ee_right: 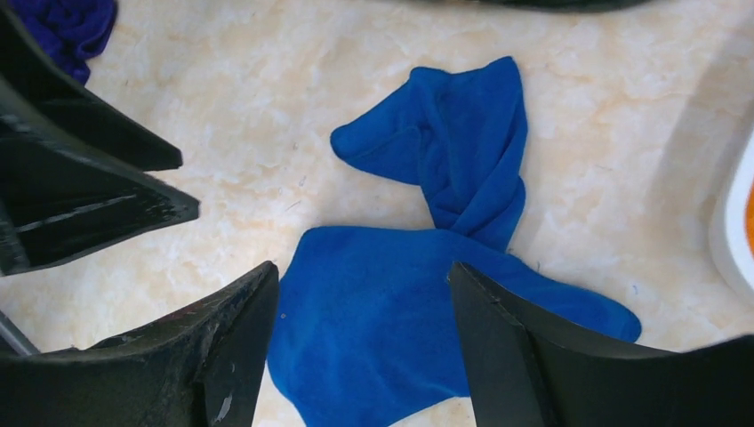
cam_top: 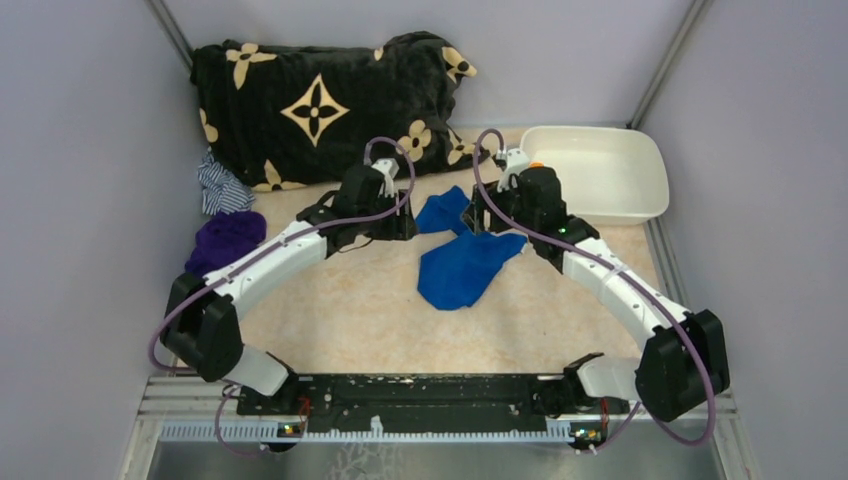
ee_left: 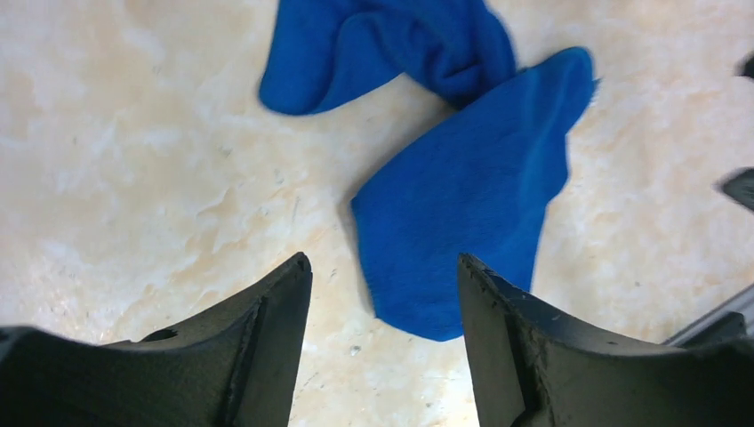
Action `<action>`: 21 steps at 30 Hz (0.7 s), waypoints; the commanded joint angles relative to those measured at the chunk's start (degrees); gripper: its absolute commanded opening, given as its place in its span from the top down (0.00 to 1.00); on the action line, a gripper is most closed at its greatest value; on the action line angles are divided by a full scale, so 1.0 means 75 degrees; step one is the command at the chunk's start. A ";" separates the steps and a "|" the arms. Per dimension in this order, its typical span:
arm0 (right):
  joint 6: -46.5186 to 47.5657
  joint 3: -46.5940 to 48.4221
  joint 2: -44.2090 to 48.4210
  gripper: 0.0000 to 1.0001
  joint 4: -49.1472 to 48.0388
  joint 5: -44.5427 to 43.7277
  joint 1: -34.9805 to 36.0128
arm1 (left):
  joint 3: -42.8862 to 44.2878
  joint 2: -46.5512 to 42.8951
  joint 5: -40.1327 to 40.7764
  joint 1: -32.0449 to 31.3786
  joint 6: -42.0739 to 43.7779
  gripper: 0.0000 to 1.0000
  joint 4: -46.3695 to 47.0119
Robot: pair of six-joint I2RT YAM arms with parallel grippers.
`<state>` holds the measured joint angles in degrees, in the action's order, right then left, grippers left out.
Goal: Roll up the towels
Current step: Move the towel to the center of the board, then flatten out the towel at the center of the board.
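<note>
The blue towel (cam_top: pixel 462 265) lies loose and twisted in the middle of the table, a narrow crumpled end (cam_top: pixel 443 211) pointing to the back. My left gripper (ee_left: pixel 383 260) hovers open over the table beside the towel's crumpled end, with nothing between its fingers. Above the broad part of the same towel (ee_right: pixel 391 329), my right gripper (ee_right: pixel 363 267) stands open and holds nothing. In the top view the left gripper (cam_top: pixel 408 215) and right gripper (cam_top: pixel 482 216) flank the crumpled end. Of the orange towel, only a sliver (cam_top: pixel 537 164) shows at the white tub's edge.
A white tub (cam_top: pixel 610 175) stands at the back right. A big black blanket with tan flowers (cam_top: pixel 320 105) fills the back left. A striped cloth (cam_top: pixel 220 188) and a purple cloth (cam_top: pixel 225 240) lie by the left wall.
</note>
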<state>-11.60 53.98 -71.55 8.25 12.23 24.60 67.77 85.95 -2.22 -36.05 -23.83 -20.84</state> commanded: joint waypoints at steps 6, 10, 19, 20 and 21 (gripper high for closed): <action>0.0160 -0.0126 -0.0383 0.31 0.0124 -0.0651 0.0625 | -0.0423 0.1065 0.0037 0.0894 0.0039 0.32 0.1167; 0.0180 -0.0295 -0.0377 0.31 0.0253 -0.0840 0.0679 | 0.0684 0.2367 0.0232 0.0996 0.0350 0.35 0.0916; 0.0242 -0.0368 -0.0510 0.31 0.0296 -0.0923 0.0750 | 0.2133 0.3893 0.0416 0.0926 0.0728 0.56 0.0336; 0.0245 -0.0374 -0.0530 0.31 0.0293 -0.0924 0.0750 | 0.2188 0.3965 0.0487 0.0877 0.0771 0.56 0.0263; 0.0245 -0.0385 -0.0537 0.32 0.0285 -0.0921 0.0751 | 0.2215 0.4029 0.0595 0.0825 0.0807 0.56 0.0205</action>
<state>-10.52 51.24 -74.87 12.01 6.02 29.47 81.73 114.28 0.40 -28.73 -19.97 -16.84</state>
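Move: My left hand goes for the left corner of the blue towel's far flap, roughly 11 cm ahead, 1 cm to its left and about 15 cm below. The towel's main part lies some 10 cm to this hand's right, about level with it fore and aft. The main part is almost straight under my right hand, 18 cm down; from there the flap corner is about 9 cm ahead and 13 cm left, the orange roll 18 cm ahead and 14 cm right. With nothing held, I sink my left hand about 11 cm, first nearly straight down with a small swerve left, then forward some 10 cm towards the far flap's left corner, easing off just above it. Its fingers narrow to under half open as they arrive. My right hand drops roughly 6 cm over the main part of the towel and draws back a little, fingers still wide. ##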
